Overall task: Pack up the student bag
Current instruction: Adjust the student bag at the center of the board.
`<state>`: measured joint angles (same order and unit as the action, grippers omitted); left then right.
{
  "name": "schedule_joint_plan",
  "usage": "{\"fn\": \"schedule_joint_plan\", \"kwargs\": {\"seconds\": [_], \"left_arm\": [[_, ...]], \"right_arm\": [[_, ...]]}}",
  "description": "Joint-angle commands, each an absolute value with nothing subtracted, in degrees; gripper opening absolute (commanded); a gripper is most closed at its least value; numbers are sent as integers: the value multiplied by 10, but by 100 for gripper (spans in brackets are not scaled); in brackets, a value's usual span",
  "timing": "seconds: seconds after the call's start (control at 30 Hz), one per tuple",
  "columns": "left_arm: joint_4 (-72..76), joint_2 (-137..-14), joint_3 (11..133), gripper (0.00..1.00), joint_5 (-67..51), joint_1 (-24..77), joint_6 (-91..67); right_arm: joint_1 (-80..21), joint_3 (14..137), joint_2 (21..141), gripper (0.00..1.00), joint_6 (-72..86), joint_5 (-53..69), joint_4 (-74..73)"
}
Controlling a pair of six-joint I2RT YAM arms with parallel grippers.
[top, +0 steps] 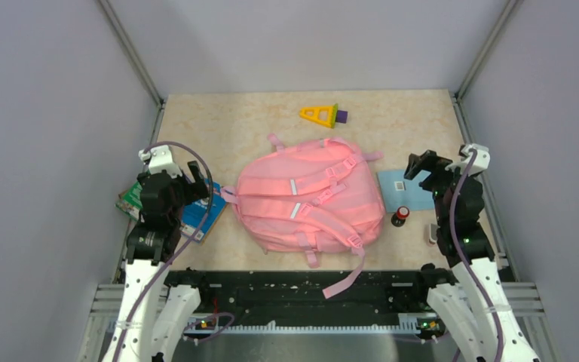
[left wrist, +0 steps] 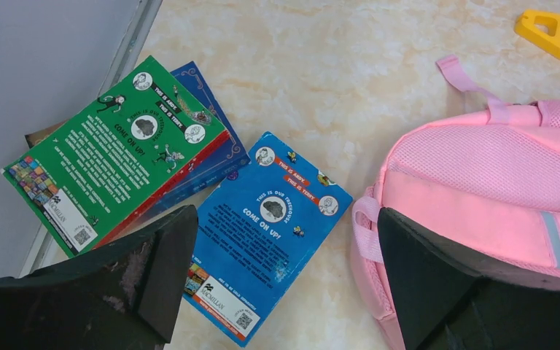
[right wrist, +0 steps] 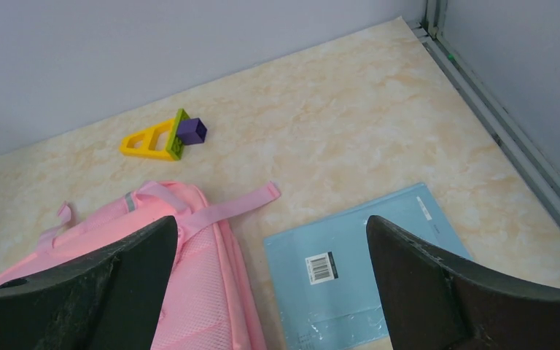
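The student bag (top: 309, 197), a large pink backpack, lies flat in the middle of the table with its padded straps and grey strips facing up. One loose strap (top: 344, 280) trails over the near edge. My left gripper (top: 194, 183) hovers open to the bag's left, over a blue book (left wrist: 262, 233), with the bag's side (left wrist: 481, 175) by the right finger. My right gripper (top: 421, 167) hovers open to the bag's right, above a light blue notebook (right wrist: 357, 270) and the bag's edge (right wrist: 204, 292). Nothing sits between the fingers of either gripper.
A green book (left wrist: 109, 153) lies on a dark blue one (left wrist: 215, 124) by the left wall. A yellow triangle toy with a purple block (top: 321, 115) sits at the back. A small dark bottle with a red cap (top: 399, 216) and a small white item (top: 431, 234) lie near the right arm.
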<state>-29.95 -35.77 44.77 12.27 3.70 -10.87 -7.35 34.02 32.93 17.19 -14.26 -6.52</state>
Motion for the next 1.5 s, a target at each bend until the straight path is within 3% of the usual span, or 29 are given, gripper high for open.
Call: {"fn": "schedule_joint_plan", "kwargs": {"seconds": [0.0,0.23,0.37,0.5,0.6,0.97,1.47], "left_arm": [[-270,-362,452,98,118,33,-118],[-276,-367,456,98,132,33,-131],[-244,-334,431,97,64,33,-114],[-255,-340,429,98,22,33,-149],[-269,-356,422,97,-102,33,-253],[-179,-317,215,96,-205,33,-480],[-107,-296,100,95,-238,34,-552]], "right_arm": [[-70,332,310,99,169,-157,-53],[-70,295,278,99,210,-183,-38],[-70,296,283,99,204,-157,-38],[-70,328,318,99,213,-212,-100],[-70,346,347,99,221,-231,-134],[-70,355,388,99,217,-175,-132],[-70,355,389,99,215,-146,-133]]}}
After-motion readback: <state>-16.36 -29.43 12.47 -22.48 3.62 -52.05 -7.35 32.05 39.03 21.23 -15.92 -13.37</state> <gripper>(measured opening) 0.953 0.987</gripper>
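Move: The bag's middle lies about 33 cm to the left hand's right, 7 cm ahead and 18 cm below it, with the bag's left side only some 11 cm to the right. Under that hand, the blue book is about 6 cm ahead, and the green book some 15 cm left and 11 cm ahead. For the right hand, the bag's middle is about 32 cm left, 5 cm ahead and 20 cm below. No contact can be seen yet: the left hand swoops down about 15 cm and some 12 cm right, drawing back 5 cm, to the near-left corner of the bag. It rolls its left side down some 50 degrees and tips its tips lower, fingers wide open. The right hand sinks about 7 cm beside the bag's right side, tipping down some 15 degrees, also open, then stays nearly still. ##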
